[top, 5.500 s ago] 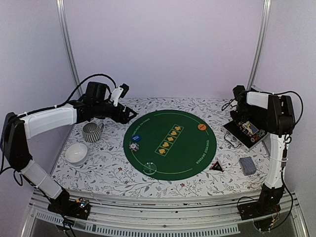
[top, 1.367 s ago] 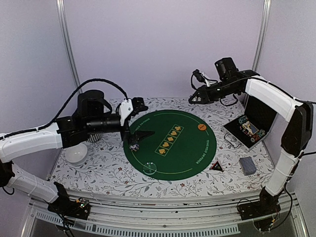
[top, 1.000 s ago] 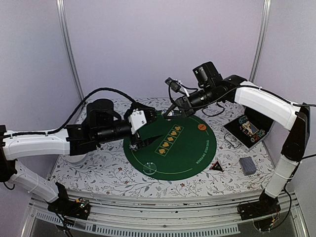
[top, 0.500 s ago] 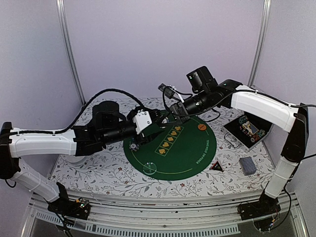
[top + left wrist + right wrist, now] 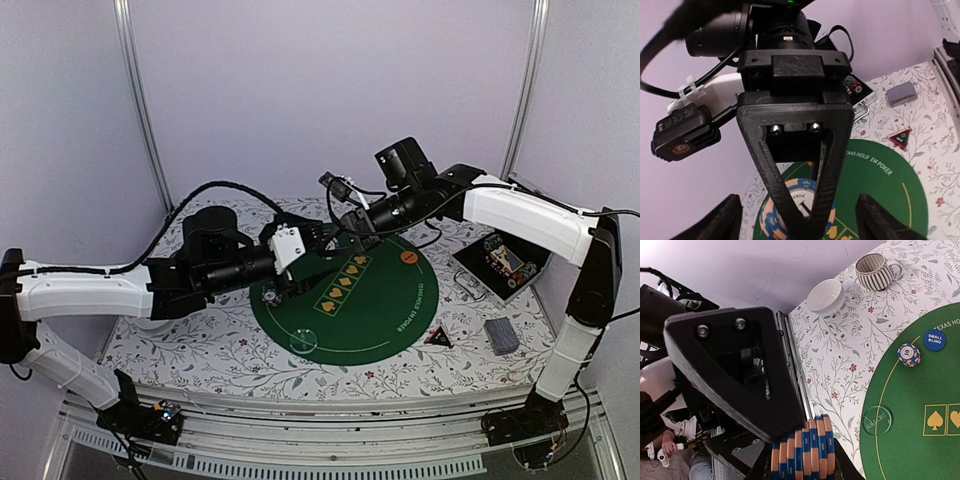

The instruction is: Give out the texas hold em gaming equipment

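Observation:
Above the green mat (image 5: 375,300), my right gripper (image 5: 802,460) is shut on the flat ends of a stack of several blue-and-peach poker chips (image 5: 805,450). My left gripper (image 5: 322,238) meets it there. It is open, its pads (image 5: 730,220) on either side of the stack (image 5: 801,196) with a small gap on each side. One right finger crosses the stack's face. A smaller chip stack (image 5: 909,355), the blue button (image 5: 935,340) and the orange button (image 5: 408,257) lie on the mat. The grey-blue card deck (image 5: 501,335) lies at the right.
A clear dealer disc (image 5: 877,420) sits on the mat's near edge. The striped mug (image 5: 875,271) and white bowl (image 5: 825,296) stand left of the mat. An open case (image 5: 505,262) and a black triangular marker (image 5: 438,338) are at the right.
The right arm swung from the case to the mat's centre with the chip stack. The left arm rose from the mat to meet it, and its jaws narrowed around the stack.

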Motion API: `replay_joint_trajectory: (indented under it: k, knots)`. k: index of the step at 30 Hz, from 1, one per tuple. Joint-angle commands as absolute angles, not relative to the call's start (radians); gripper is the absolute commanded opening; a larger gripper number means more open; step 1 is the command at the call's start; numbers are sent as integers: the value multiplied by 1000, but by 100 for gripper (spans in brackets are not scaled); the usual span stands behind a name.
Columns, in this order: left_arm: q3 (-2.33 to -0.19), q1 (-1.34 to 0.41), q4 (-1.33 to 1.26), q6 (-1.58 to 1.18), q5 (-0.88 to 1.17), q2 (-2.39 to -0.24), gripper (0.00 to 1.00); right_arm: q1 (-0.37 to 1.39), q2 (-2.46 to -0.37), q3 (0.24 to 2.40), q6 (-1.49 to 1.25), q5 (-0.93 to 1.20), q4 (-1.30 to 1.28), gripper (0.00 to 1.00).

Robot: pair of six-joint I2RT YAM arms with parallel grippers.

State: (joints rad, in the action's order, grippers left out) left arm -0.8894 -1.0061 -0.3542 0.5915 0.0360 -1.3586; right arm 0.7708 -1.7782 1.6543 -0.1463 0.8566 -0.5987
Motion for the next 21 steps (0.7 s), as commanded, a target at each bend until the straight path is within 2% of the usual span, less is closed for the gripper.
replay_joint_trajectory:
  k: [1,5,9,13,21]
  knots:
    - [-885,-1019,-337,523,4,-1315,89,694,-1752,1602,-154,771,-599,2]
    - [-879,-985,-187,437,74,-1237,97,542,-1719,1436,-156,735,-608,2]
    - [-849,-885,-175,326,164,-1178,98,453,-1782,1334,-130,737,-616,2]
    - [-863,-787,-165,245,146,-1184,98,422,-1892,1367,-75,786,-644,2]
    - [-912,-696,-76,193,102,-1256,98,368,-2072,1452,-13,849,-709,3]
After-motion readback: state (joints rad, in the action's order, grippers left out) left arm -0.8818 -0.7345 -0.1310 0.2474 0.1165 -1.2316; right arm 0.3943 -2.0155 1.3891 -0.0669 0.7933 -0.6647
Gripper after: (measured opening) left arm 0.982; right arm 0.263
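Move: The chip stack is already in my right hand. Its place on the right part of the green mat lies about 10 cm ahead, 14 cm to the right and some 25 cm below. The orange big blind button is roughly 9 cm farther out than that spot and 4 cm to its right; the printed card row's middle lies 10 cm to the spot's left and 2 cm farther out. From my left hand that spot is about 10 cm ahead, 19 cm right and 25 cm down. My right hand keeps its grip on the stack and swings it down about 20 cm, rightward and somewhat forward, towards the mat just short of the big blind; the sideways travel ends first, then it sinks nearly straight, fingers tipping further down. My left hand opens wide and backs off from the stack, some 10 cm left and forward, rising briefly, then sinking back. ##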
